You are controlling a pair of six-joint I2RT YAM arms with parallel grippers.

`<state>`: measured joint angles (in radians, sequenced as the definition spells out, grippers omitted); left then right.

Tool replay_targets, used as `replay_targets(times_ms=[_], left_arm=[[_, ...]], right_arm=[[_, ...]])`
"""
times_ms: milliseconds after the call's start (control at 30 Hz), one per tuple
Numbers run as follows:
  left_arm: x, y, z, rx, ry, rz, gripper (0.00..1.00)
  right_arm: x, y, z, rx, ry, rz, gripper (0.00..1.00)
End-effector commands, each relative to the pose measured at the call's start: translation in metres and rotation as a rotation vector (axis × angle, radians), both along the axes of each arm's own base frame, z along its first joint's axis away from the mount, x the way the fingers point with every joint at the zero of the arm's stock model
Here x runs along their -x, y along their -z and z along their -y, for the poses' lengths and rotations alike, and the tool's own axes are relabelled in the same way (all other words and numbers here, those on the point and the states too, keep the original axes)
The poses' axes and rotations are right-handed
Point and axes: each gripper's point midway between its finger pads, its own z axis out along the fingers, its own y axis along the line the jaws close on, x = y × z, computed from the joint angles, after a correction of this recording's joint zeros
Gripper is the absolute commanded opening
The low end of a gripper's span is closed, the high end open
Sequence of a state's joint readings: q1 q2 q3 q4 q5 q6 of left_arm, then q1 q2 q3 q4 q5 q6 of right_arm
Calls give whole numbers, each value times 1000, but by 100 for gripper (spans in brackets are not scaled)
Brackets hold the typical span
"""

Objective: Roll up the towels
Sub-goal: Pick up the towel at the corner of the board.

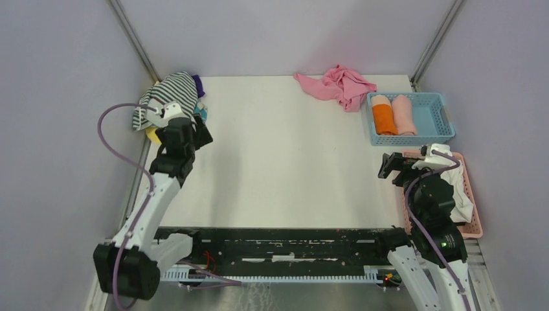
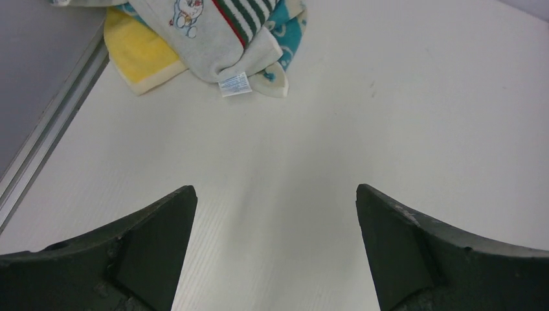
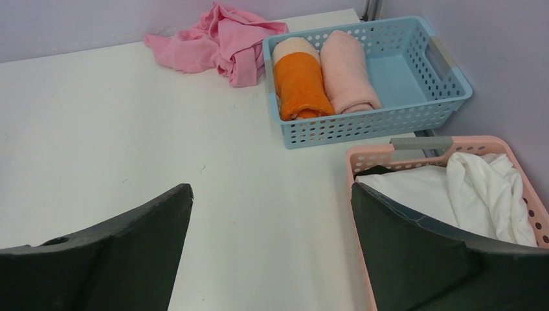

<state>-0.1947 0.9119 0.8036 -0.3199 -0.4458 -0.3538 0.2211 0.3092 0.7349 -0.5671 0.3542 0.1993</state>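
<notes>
A heap of towels lies at the table's far left corner: a grey-and-white striped towel (image 1: 169,96) on top, purple (image 1: 198,84), teal (image 1: 202,113) and yellow (image 1: 153,135) showing beneath. The left wrist view shows the striped towel (image 2: 213,39), the yellow towel (image 2: 139,55) and the teal towel (image 2: 291,26). My left gripper (image 1: 194,133) (image 2: 275,194) hovers just in front of the heap, open and empty. A crumpled pink towel (image 1: 340,84) (image 3: 220,39) lies at the back. My right gripper (image 1: 398,165) (image 3: 272,191) stands open and empty at the right.
A blue basket (image 1: 447,123) (image 3: 447,97) at the back right holds an orange roll (image 3: 299,84) and a pink roll (image 3: 347,71). A pink basket (image 1: 476,214) (image 3: 369,155) with white fabric (image 3: 479,194) sits beside my right gripper. Metal frame posts stand at both far corners.
</notes>
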Motion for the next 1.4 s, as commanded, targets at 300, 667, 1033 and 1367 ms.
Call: replay_targets(times_ms=[300,667,1033,1367], left_arm=[[-140,66,-94,220,-246,-136,92],[-212,144,-107,173,-176,-351,74],[-213,95,-108,104,-118,-316,26],[-195,-17,-105,44,-93,-115,20]], right_arm=[[-1,-11,-18,20,-109,65,100],[-8,-1,-24,37,-137,12,100],[-8,1,-25,43,-137,1,100],[-6,-1,-25,37,-141,15,100]])
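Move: The striped towel lies on the pile ahead of my left hand, its middle some 23 cm forward, 12 cm left and 17 cm down. The yellow towel pokes out about 12 cm ahead and 16 left of me, the teal one about 19 ahead and 3 left, the purple one about 30 ahead and 4 left, all slightly lower. From my right hand the striped towel is roughly 90 cm left and 34 ahead. I swoop my left hand about 20 cm forward, 11 cm left and 17 cm down to the striped towel, tipping the fingers further down by some 20 degrees as they start to close. Low over the pile I stop, pinch a fold beside the red stripe, then lift nearly straight up about 12 cm, levelling the wrist a little. My open right hand drifts a couple of centimetres left, turning slightly counter-clockwise. ##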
